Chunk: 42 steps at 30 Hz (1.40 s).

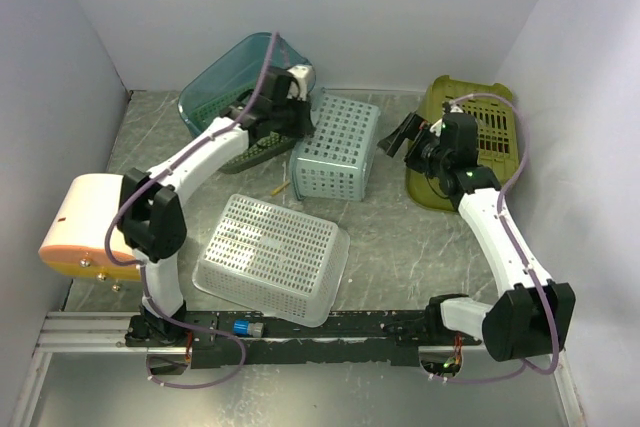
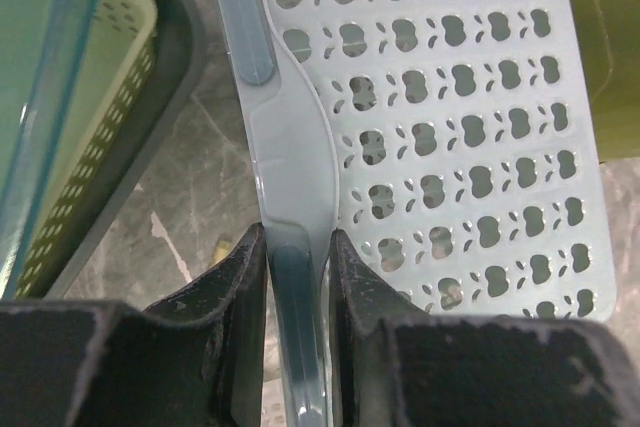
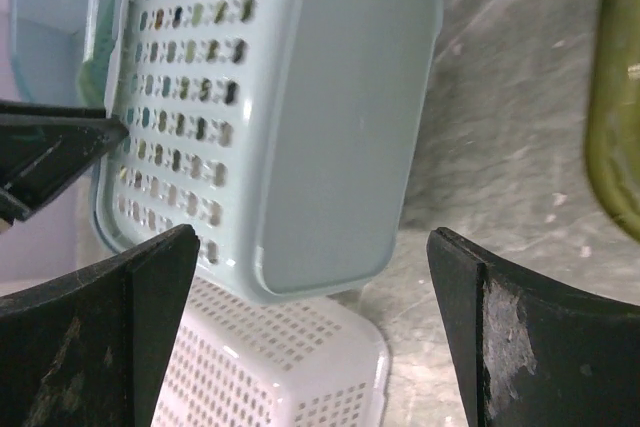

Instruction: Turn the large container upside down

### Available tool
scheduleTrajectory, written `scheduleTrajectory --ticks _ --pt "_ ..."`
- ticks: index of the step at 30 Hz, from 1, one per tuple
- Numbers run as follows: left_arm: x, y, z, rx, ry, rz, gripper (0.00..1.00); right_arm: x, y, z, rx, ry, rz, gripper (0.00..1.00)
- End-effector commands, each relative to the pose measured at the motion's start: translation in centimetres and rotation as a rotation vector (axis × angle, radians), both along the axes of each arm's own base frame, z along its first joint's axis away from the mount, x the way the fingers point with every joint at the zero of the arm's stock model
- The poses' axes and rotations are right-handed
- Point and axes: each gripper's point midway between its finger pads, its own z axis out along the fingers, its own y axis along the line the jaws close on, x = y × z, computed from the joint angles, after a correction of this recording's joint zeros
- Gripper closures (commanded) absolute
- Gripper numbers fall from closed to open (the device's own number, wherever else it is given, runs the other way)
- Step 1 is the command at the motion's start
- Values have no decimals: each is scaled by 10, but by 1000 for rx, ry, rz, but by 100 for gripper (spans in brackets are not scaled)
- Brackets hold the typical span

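The light blue perforated container [image 1: 338, 147] lies on its side in the middle of the table, its solid base facing right. My left gripper [image 1: 298, 127] is shut on its rim; the left wrist view shows the jaws [image 2: 297, 247] pinching the rim beside the perforated wall [image 2: 450, 127]. My right gripper [image 1: 396, 137] is open and empty, just right of the container. In the right wrist view its jaws [image 3: 312, 247] stand wide apart with the container's base [image 3: 340, 127] ahead of them, not touching.
A white perforated basket [image 1: 270, 257] lies upside down in front, also in the right wrist view [image 3: 280, 367]. A teal clear bin [image 1: 225, 77] and a dark tray [image 1: 250, 152] stand at back left. An olive basket [image 1: 480, 127] is at right. An orange-and-white container [image 1: 85, 227] is at left.
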Motion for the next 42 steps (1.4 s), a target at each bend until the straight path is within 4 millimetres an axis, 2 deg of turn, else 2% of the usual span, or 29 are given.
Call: scheduleTrajectory --ticks 1,4,9,18,23,30,35,40,42 --pt "-14 3 9 -184 84 -110 93 0 31 8 181 -24 142 0" --pt "-13 14 8 -236 119 -100 93 -4 40 -1 235 -15 177 0" --pt "-11 29 -1 -239 141 -89 93 -9 57 3 351 -53 256 0" --pt "-4 49 -35 -210 198 -46 93 -20 76 24 439 -112 397 0" --pt "-4 44 -52 -215 241 -62 93 -22 80 27 435 -117 424 0" --pt "-6 21 -55 -298 276 -73 93 -17 67 13 332 -77 359 0" --pt "1 12 -61 -313 275 -45 93 -17 61 22 272 -100 343 0" --pt "6 -2 -59 -324 252 -22 93 -11 43 33 152 -122 276 0" --pt "6 -13 -58 -335 254 -29 93 -10 36 45 100 -145 251 0"
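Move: The left gripper already holds the rim of the light-green basket (the large container), which lies tipped on its side, smooth bottom to the right. Its middle is about 6 cm right, 3 cm back and 8 cm below. From the open right gripper, that middle is some 12 cm to the left, about level fore-and-aft and 8 cm down. The yellow stick is about 5 cm left and 12 cm back of the left gripper; the olive container is roughly 14 cm right and 1 cm ahead of the right one. Keep the left grip on the basket's rim, draw it about 5 cm left, then ease back right while lowering roughly 7 cm and tipping the fingers down. Meanwhile swing the wide-open right gripper some 7 cm left towards the smooth bottom, dipping first and then rising, turning counter-clockwise about 20 degrees; let it ease back right a little, close against the basket. ##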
